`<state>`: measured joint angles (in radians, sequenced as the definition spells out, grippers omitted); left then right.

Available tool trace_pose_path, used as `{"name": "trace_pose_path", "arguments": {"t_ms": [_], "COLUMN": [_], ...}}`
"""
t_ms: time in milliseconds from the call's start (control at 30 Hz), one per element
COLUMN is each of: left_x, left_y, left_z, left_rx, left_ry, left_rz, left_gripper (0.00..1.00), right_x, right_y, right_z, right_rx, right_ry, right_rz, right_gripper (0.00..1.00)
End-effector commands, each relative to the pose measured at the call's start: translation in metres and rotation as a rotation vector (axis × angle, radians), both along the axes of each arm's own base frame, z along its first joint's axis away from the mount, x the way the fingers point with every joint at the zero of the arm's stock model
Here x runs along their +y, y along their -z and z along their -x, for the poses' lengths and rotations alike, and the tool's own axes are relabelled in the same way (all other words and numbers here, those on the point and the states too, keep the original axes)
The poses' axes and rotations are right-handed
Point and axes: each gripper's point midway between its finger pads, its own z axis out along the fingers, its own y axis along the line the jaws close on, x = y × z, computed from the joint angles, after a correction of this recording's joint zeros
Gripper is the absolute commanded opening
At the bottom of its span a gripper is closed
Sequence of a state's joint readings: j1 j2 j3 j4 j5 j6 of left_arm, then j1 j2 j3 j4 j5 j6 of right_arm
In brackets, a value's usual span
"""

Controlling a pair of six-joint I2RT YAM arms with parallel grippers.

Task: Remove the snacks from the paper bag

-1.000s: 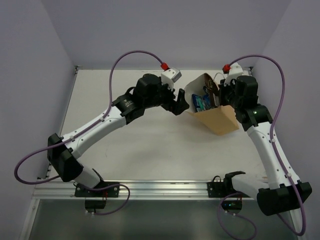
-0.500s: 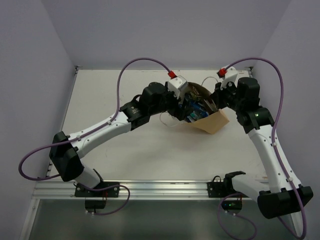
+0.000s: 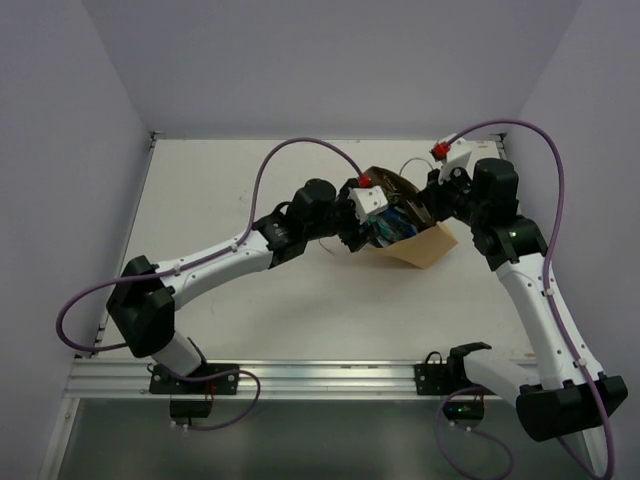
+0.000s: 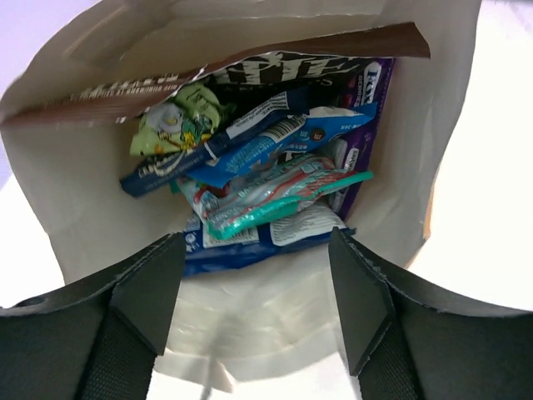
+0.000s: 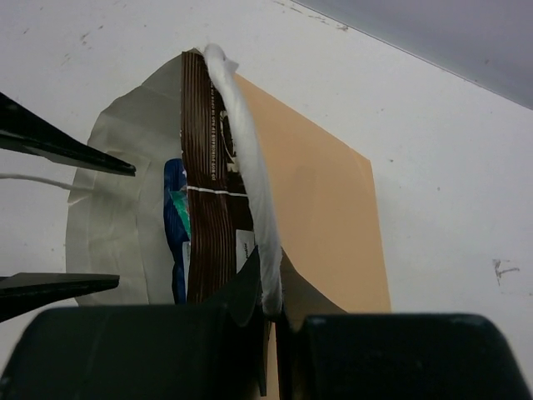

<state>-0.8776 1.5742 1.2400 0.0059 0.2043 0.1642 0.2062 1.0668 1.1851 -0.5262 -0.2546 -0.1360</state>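
The tan paper bag (image 3: 428,245) is held up at a tilt, mouth facing left. My right gripper (image 3: 438,200) is shut on the upper rim of the paper bag (image 5: 325,200), pinching the pale edge between its fingers (image 5: 268,287). The open left gripper (image 3: 368,228) sits in the mouth of the paper bag (image 4: 75,208) with only the bag's lower wall between its fingers (image 4: 150,283). Inside the bag are piled the snacks (image 4: 266,167): a long dark brown packet (image 4: 250,62) on top, blue packets (image 4: 275,137), a teal-and-red pouch (image 4: 283,187) and a green one (image 4: 175,125).
White tabletop (image 3: 220,180) spreads to the left and front of the bag. Purple walls close in the back and both sides. A thin white cord handle (image 3: 325,242) trails on the table beside the left gripper. Purple cables arc above both arms.
The left gripper has moved down at the bag's mouth, and its jaws have narrowed a little. The bag has shifted left. The right gripper's hold on the rim is unchanged.
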Motion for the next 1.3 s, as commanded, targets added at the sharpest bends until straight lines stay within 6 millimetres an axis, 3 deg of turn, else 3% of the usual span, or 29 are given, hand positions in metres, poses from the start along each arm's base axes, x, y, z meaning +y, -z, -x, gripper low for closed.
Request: {"name": "trace_pose_path", "arguments": {"t_ms": [0,100,367,467,667,967,1067,1267], "left_x": [-0.011,-0.013,-0.022,-0.024,-0.024,-0.036,-0.039,-0.039], "left_y": [-0.002,0.008,0.015,0.022,0.015,0.013,0.012,0.006], "left_z": [-0.006,-0.012,-0.019,-0.024,-0.029,-0.039,-0.033,-0.013], "left_rx": [-0.199,-0.264,-0.317,-0.319,-0.353,-0.368,-0.354,-0.31], "left_ry": [0.115,0.156,0.219,0.211,0.192,0.182,0.215,0.291], "left_rz": [-0.042,-0.079,-0.098,-0.116,-0.115,-0.097,-0.091,-0.089], "left_gripper": [0.75,0.64,0.54,0.55,0.59,0.56,0.51,0.5], "right_x": [0.007,0.01,0.014,0.017,0.022,0.027,0.028,0.029], "right_y": [-0.018,-0.019,-0.025,-0.024,-0.018,-0.018,-0.016,-0.015], "right_z": [0.004,0.008,0.017,0.021,0.025,0.024,0.024,0.025], "right_rx": [-0.073,-0.076,-0.092,-0.085,-0.08,-0.083,-0.08,-0.082], "right_ry": [-0.047,-0.056,-0.077,-0.094,-0.115,-0.128,-0.133,-0.132], "right_rz": [-0.006,-0.007,-0.015,-0.028,-0.043,-0.053,-0.055,-0.054], "right_gripper": [0.0,0.0,0.0,0.0,0.0,0.0,0.0,0.0]}}
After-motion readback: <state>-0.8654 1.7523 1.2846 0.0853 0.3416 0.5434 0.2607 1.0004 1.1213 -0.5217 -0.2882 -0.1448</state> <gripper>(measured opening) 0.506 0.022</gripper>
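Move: The teal-edged snack in the tipped paper bag lies about 7 cm to the left hand's right, some 3 cm ahead and 6 cm below. A blue snack sits 2 cm farther out and 1 cm farther right than the teal-edged one; the big brown packet is roughly 8 cm ahead of the left hand, 11 cm to its right and 2 cm lower. From the right hand, the teal-edged snack is some 7 cm back, 9 cm left and 10 cm down. Down into the bag's mouth goes the left hand, about 5 cm, then a little farther right, reaching towards the teal-edged snack. Its wrist rolls some 20 degrees clockwise as seen from behind the hand, and its fingers narrow to half open, ending around the snack's near end. The right hand keeps its pinch on the bag's white handle, drawing it 2–3 cm back and 2 cm left. ##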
